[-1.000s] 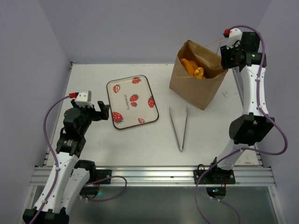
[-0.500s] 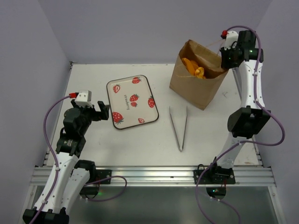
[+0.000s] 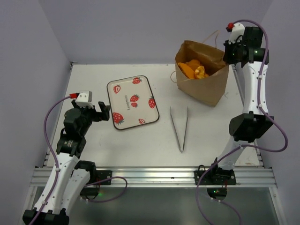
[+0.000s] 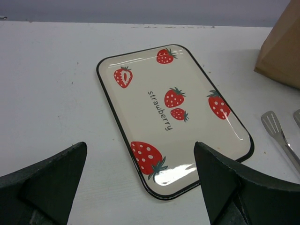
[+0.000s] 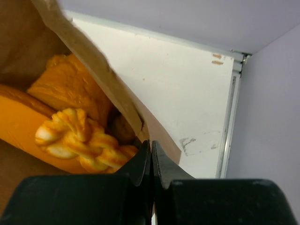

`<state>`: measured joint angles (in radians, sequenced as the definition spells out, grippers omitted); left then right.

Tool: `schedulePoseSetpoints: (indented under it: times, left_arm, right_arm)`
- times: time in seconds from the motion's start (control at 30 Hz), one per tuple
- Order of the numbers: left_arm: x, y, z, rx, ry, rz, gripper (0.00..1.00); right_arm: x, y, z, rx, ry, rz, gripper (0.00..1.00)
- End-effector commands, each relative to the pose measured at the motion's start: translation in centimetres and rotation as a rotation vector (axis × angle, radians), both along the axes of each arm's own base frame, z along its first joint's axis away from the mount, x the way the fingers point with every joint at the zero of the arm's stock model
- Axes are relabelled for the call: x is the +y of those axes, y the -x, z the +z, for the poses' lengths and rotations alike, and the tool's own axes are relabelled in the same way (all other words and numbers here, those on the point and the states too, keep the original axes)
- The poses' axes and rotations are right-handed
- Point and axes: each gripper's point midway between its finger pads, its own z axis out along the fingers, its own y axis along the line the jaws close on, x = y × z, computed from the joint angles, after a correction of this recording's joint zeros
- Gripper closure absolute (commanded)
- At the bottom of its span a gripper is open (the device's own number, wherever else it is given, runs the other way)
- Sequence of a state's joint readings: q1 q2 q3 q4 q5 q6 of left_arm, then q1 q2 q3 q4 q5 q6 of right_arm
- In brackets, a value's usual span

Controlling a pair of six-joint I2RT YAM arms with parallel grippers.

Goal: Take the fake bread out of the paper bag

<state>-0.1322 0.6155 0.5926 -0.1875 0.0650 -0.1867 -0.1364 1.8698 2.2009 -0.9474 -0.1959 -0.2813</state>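
Note:
The brown paper bag (image 3: 206,89) stands at the back right of the table, its mouth open toward the camera. Glossy orange fake bread (image 3: 193,70) fills it. My right gripper (image 3: 228,57) is at the bag's right rim, shut on the paper edge. In the right wrist view the jaws (image 5: 151,151) pinch the bag wall (image 5: 89,61), with a braided loaf (image 5: 79,136) and another orange piece (image 5: 65,84) just inside. My left gripper (image 3: 104,112) stays open and holds nothing beside the tray, far from the bag; its wrist view shows the gripper (image 4: 140,157) wide over the tray corner.
A white strawberry tray (image 3: 109,96) lies left of centre, also seen as tray (image 4: 140,108) in the left wrist view. Silver tongs (image 3: 179,126) lie on the table in front of the bag. The back wall and the right rail are close behind the bag.
My right gripper has closed on the bag's right rim and pulled it. The bag has shifted to the right and back. The left arm has not moved.

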Motion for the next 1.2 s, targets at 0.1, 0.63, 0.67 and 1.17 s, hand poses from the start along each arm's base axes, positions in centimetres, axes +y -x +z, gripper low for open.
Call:
schedulePoseSetpoints:
  times: [0.1,0.63,0.67,1.17]
  left_arm:
    - [-0.3,-0.3,0.9,-0.045,-0.017,-0.024,0.00]
    - [-5.0,0.3,0.5,-0.030,0.080,-0.268,0.00]
    - [-6.4,0.8,0.4,-0.013,0.109,-0.345,0.00]
    - [-24.4,8.5,-4.1,0.425,0.357,-0.475,0.01]
  right_arm:
    - [-2.0,-1.5,11.9,-0.382,0.069,-0.099,1.00]
    - [0.8,7.4,2.1,-0.312,0.205,0.128,1.00]
    - [0.9,8.2,1.4,-0.304,0.208,0.131,1.00]
    - [1.9,10.7,-4.4,-0.231,-0.017,-0.009,1.00]
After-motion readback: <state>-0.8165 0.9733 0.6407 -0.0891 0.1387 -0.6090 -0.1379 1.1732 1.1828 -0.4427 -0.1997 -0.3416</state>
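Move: The tall paper bag's near-right rim is already pinched in the right hand; the bread in it lies about 13 cm to the left, 5 cm ahead and 14 cm below. The rim goes to the bare table some 12 cm back and 30 cm down. From the open left hand, the tongs' middle lies roughly 39 cm right, 3 cm ahead and 20 cm down, with the tray about 14 cm right and 18 cm ahead, equally low. The bag's rim, kept pinched in the shut right fingers, is first raised about 5 cm and slightly forward, then pulled back some 13 cm while coming down about 10, tipping the mouth towards the robot. Midway, the wide-open left hand sets off right, also back and a little down, towards the tongs' hinge end, turning clockwise and dipping its fingers. ##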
